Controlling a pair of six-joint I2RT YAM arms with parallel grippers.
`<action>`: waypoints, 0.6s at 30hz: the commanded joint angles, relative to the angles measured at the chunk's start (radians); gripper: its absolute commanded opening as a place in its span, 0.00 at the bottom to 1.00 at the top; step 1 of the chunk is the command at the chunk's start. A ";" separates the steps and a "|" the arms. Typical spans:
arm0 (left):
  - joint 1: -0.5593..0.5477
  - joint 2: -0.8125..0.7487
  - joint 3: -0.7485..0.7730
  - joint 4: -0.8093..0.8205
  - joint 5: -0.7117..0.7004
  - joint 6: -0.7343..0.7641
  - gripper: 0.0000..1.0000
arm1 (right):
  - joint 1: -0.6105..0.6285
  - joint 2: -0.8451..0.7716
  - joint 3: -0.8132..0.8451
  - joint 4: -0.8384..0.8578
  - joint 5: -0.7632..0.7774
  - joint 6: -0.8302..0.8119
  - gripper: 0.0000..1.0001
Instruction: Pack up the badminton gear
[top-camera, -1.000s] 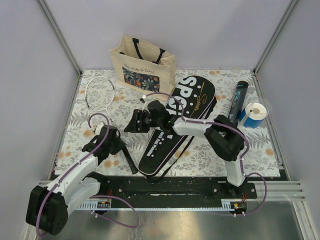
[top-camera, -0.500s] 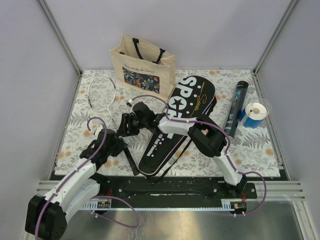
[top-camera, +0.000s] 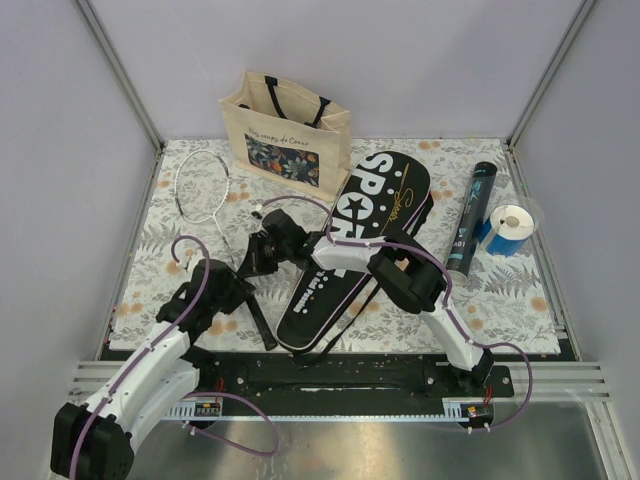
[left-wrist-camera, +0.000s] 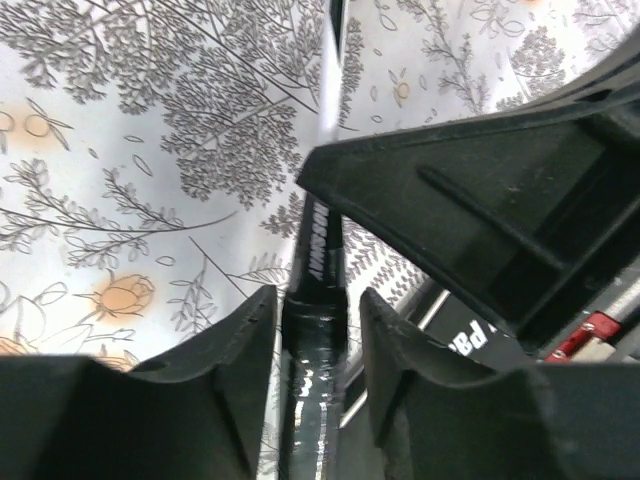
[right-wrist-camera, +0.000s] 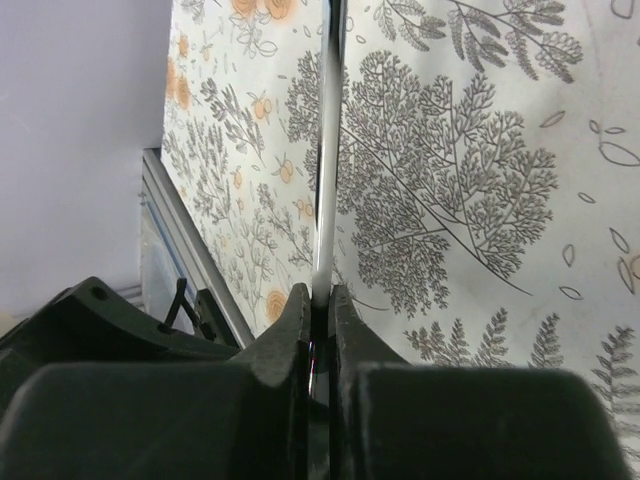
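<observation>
A thin white-framed racket (top-camera: 200, 188) lies on the left of the floral mat, its black handle (left-wrist-camera: 315, 400) pointing at the near edge. My left gripper (top-camera: 238, 296) (left-wrist-camera: 318, 320) is partly open around that handle, a finger on each side. My right gripper (top-camera: 256, 258) (right-wrist-camera: 320, 300) is shut on the racket's thin pale shaft (right-wrist-camera: 328, 180), just up from the left one. The big black racket cover (top-camera: 365, 220) lettered "SPORT" lies in the middle under the right arm. A long black tube (top-camera: 470, 220) lies at the right.
A beige tote bag (top-camera: 288, 135) with a floral print stands at the back, close to the racket head. A blue-and-white roll (top-camera: 510, 228) sits beside the tube at the right. Metal frame posts and pale walls enclose the mat.
My right gripper has moved slightly left to the racket's shaft and closed on it. My left arm has shifted slightly, its gripper opening around the handle.
</observation>
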 joint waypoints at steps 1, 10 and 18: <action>-0.001 -0.048 0.049 0.025 0.028 0.058 0.51 | 0.014 -0.078 -0.018 0.140 -0.041 0.023 0.00; 0.001 -0.154 0.217 -0.058 0.165 0.253 0.76 | -0.035 -0.283 -0.164 0.320 -0.071 0.094 0.00; 0.001 -0.265 0.380 -0.130 0.128 0.299 0.79 | -0.094 -0.495 -0.296 0.392 -0.114 0.106 0.00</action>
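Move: The racket is in both grippers near the table: the right pinches the shaft just above the handle, and the left is still round the top of the handle, whose middle lies about 8 cm back from the left hand and 3 cm to its right. From the right hand the racket head is some 27 cm ahead and 12 cm left, the SPORT bag about 30 cm right and 5 cm ahead, and the tote bag roughly 35 cm ahead and 15 cm right. The racket passes into the right hand's sole hold: the left fingers open wide and let go of the handle, while the right stays shut on the shaft and raises it about 14 cm, drifting some 4 cm right towards the SPORT bag, its fingertips tipping up by nearly 20 degrees. The left hand rises alongside by as much, jaws round the handle, fingers tilting up and turning a little clockwise. ##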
